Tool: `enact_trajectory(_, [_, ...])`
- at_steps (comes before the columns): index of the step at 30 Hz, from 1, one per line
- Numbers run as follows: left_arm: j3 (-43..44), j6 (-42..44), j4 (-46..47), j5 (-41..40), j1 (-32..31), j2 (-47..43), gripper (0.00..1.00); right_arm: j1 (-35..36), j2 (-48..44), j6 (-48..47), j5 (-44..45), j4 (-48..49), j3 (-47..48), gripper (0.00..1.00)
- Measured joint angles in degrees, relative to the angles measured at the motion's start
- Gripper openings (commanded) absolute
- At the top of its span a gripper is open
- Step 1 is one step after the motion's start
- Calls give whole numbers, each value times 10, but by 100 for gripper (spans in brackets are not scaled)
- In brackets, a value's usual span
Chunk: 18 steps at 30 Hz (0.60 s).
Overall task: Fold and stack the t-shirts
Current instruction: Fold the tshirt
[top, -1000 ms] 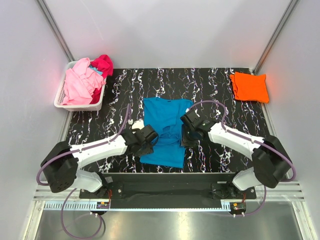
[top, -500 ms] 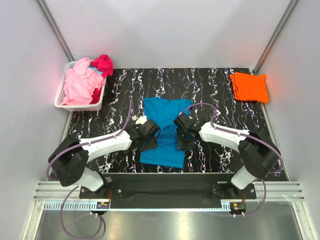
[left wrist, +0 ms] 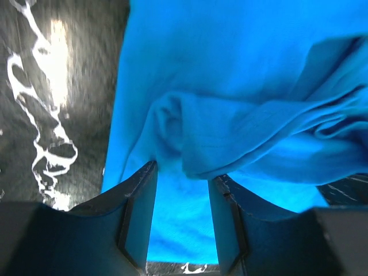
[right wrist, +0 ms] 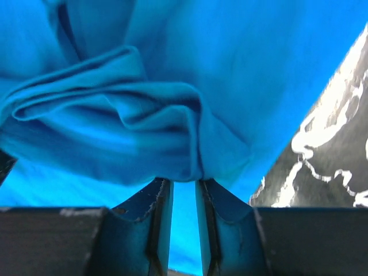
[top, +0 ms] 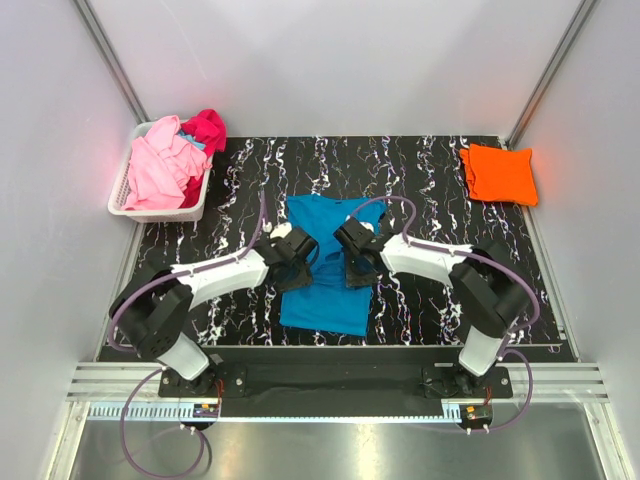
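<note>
A turquoise t-shirt [top: 326, 303] lies in the middle of the black marbled table [top: 440, 300], collar end away from me. My left gripper [top: 299, 272] is over its left side and my right gripper [top: 357, 268] over its right side, close together. In the left wrist view the fingertips [left wrist: 148, 172] stand apart at a raised fold of the turquoise t-shirt [left wrist: 230, 75]. The right wrist view shows narrow jaws nipping a bunched ridge of the shirt [right wrist: 115, 132]. An orange t-shirt [top: 498, 173] lies folded at the far right corner.
A white slatted basket [top: 120, 203] stands at the far left, with a light pink t-shirt [top: 155, 170] and a magenta one [top: 208, 128] piled in it. Grey walls close in the left, back and right of the table. Both arms reach in from the near edge.
Both grippers have moved away from me and inward toward the shirt's centre line. The shirt's lower part looks as wide and flat as before.
</note>
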Motion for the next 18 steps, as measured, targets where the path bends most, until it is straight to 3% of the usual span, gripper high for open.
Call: enact_trajectory(18, [78, 45, 29, -5, 59, 61, 44, -30, 39, -40, 94, 3, 92, 24])
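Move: The loose crosswise rumple of the blue t-shirt runs between the two grippers at their fingertips: its middle is about 8 cm right and 1 cm ahead of the left hand, and 9 cm left and 1 cm ahead of the right, barely below both. From the left hand, the shirt's far edge has its middle some 21 cm ahead and 10 cm right, its near hem some 12 cm back and 7 cm right. Both hands sweep forward together over the t-shirt towards its far edge, the left about 6 cm with a slight rise and the right about 7 cm, climbing some 2.5 cm as its fingers tilt forward about 10 degrees. Low on the cloth, the fingertips push the crosswise rumple along ahead of the near hem, the left fingers staying about half open and the right ones nearly closed. ##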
